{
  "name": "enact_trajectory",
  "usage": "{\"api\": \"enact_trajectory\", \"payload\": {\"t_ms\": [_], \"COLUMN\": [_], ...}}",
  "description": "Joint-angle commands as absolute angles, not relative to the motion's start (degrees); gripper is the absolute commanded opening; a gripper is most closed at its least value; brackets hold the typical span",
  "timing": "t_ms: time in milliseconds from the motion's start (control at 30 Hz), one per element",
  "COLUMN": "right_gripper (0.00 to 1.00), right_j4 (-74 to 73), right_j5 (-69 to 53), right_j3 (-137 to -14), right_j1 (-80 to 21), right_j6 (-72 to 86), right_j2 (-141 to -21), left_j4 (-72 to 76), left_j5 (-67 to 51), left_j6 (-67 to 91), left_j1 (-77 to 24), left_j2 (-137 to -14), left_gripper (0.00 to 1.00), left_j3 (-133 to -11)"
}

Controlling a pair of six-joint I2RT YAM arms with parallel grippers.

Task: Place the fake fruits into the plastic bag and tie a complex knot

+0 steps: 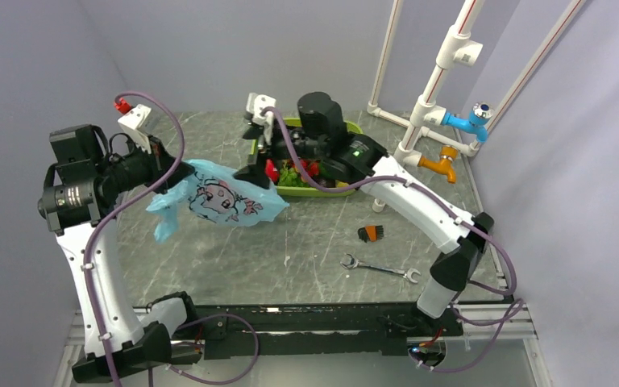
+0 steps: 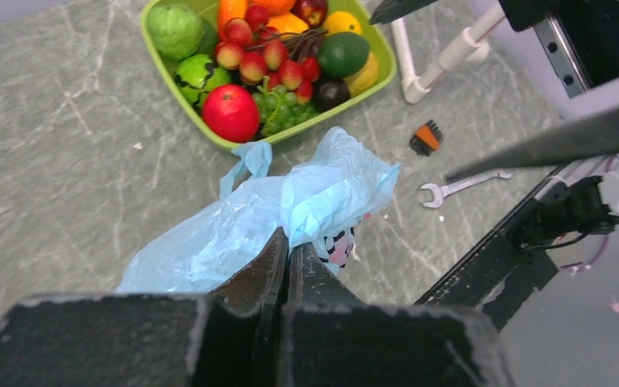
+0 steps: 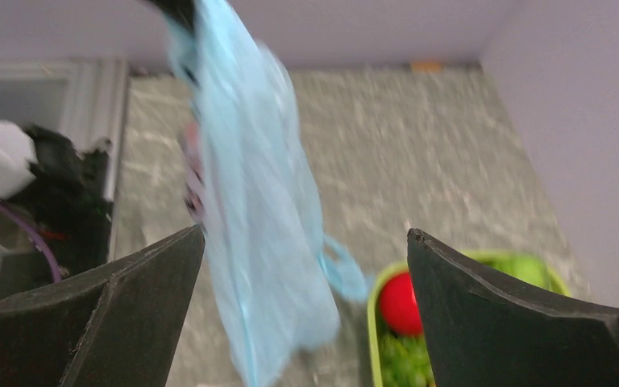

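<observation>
The light-blue plastic bag hangs stretched above the table, its printed side up. My left gripper is shut on the bag's left end, and the pinched plastic bunches past the left gripper. The fake fruits fill the lime-green tray, a red one nearest the bag. My right gripper stands open at the bag's right end, by the tray's left rim. In the right wrist view the bag hangs blurred beyond the right gripper, with nothing gripped. The knot is out of view.
A wrench and a small orange-and-black brush lie on the table right of centre. A white pipe frame with blue and orange fittings stands at the back right. Grey walls close in on the left, back and right.
</observation>
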State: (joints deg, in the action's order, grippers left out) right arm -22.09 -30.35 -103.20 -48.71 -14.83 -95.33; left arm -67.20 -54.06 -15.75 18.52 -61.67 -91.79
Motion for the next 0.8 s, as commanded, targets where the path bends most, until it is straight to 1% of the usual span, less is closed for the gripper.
{"api": "enact_trajectory", "payload": {"t_ms": [0,100,133,167,233,300,333,367,400,433,500,533,567,600,633,667,767], "right_gripper": [1.0,1.0,0.98,0.91,0.66,0.35,0.21,0.04,0.0,0.0,0.0,0.0,0.0,0.0,0.0,0.0,0.0], "right_j4": [-14.4,-11.9,-11.9,-12.3,-13.3,-14.3,-14.5,-14.5,-14.5,-14.8,-15.8,-15.7,-15.2,-14.2,-13.5,-13.1,-12.1], "right_j5": [-30.9,-30.1,-29.9,-30.0,-29.3,-28.9,-28.9,-29.1,-29.4,-29.9,-31.0,-31.5,-32.5,-33.5,-33.5,-33.0,-32.7], "right_j3": [-111.9,-112.8,-113.1,-113.5,-113.4,-111.8,-110.7,-109.4,-108.4,-107.8,-107.7,-107.6,-107.5,-107.1,-106.5,-106.2,-106.2], "right_j1": [-55.2,-57.6,-57.8,-58.0,-58.0,-57.8,-57.5,-57.1,-56.5,-55.7,-54.0,-52.9,-51.8,-50.8,-49.9,-49.6,-49.1], "right_j6": [-10.9,-12.3,-13.0,-14.1,-16.2,-18.2,-18.7,-18.6,-18.2,-17.6,-15.4,-13.7,-11.9,-10.3,-9.1,-8.3,-5.7], "right_j2": [-100.5,-104.6,-105.4,-106.2,-106.7,-105.9,-105.0,-104.1,-103.1,-102.2,-100.9,-100.2,-99.5,-98.6,-98.1,-97.6,-97.4], "left_j4": [-53.8,-52.5,-53.0,-53.6,-55.3,-60.4,-63.2,-65.6,-67.7,-69.8,-76.0,-79.4,-82.0,-84.6,-88.3,-89.9,-88.4], "left_j5": [-54.6,-55.9,-55.7,-55.3,-54.5,-54.1,-55.1,-56.7,-59.3,-62.3,-66.0,-65.7,-64.7,-64.3,-64.2,-64.2,-66.2], "left_j6": [-1.6,1.8,1.7,1.1,-0.4,-5.0,-7.4,-9.4,-11.2,-13.9,-23.0,-28.9,-34.8,-43.1,-49.4,-53.4,-60.1], "left_j1": [14.6,12.6,11.8,11.3,10.9,11.6,12.7,14.6,17.5,20.5,26.2,28.3,29.6,30.5,30.7,30.7,30.5], "left_j2": [-59.2,-59.8,-60.2,-60.3,-60.6,-61.7,-62.8,-64.3,-65.2,-66.2,-67.9,-68.6,-69.1,-69.6,-69.9,-69.9,-66.9], "left_gripper": [0.0,0.0,0.0,0.0,0.0,0.0,0.06,0.17,0.3,0.47,0.74,0.86,0.94,0.99,0.99,0.99,0.99], "left_j3": [-88.2,-88.6,-89.2,-89.8,-91.7,-95.7,-98.2,-100.5,-102.3,-103.5,-105.5,-106.3,-106.1,-105.8,-105.4,-103.9,-96.7]}}
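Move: The right gripper is open and empty. The gathered edge of the plastic bag it goes for lies about 9 cm to its left, 2 cm back and 2 cm lower. The red apple stands roughly 19 cm ahead, 1 cm right and 25 cm below it, with the fruit basket's middle 4 cm farther out and 12 cm right of the apple. The left gripper still pinches the bag, with that edge some 2 cm to its right, 1 cm ahead and level. Swing the open right gripper about 9 cm left and some 5 cm back, rising then dipping, and shut its fingers on the gathered bag beside the left fingertips. Meanwhile ease the left gripper 3 cm right to meet it, open it wide, and pull it clear about 7 cm left, up and then down. Carry the bag with the right hand some 6 cm right and forward. ##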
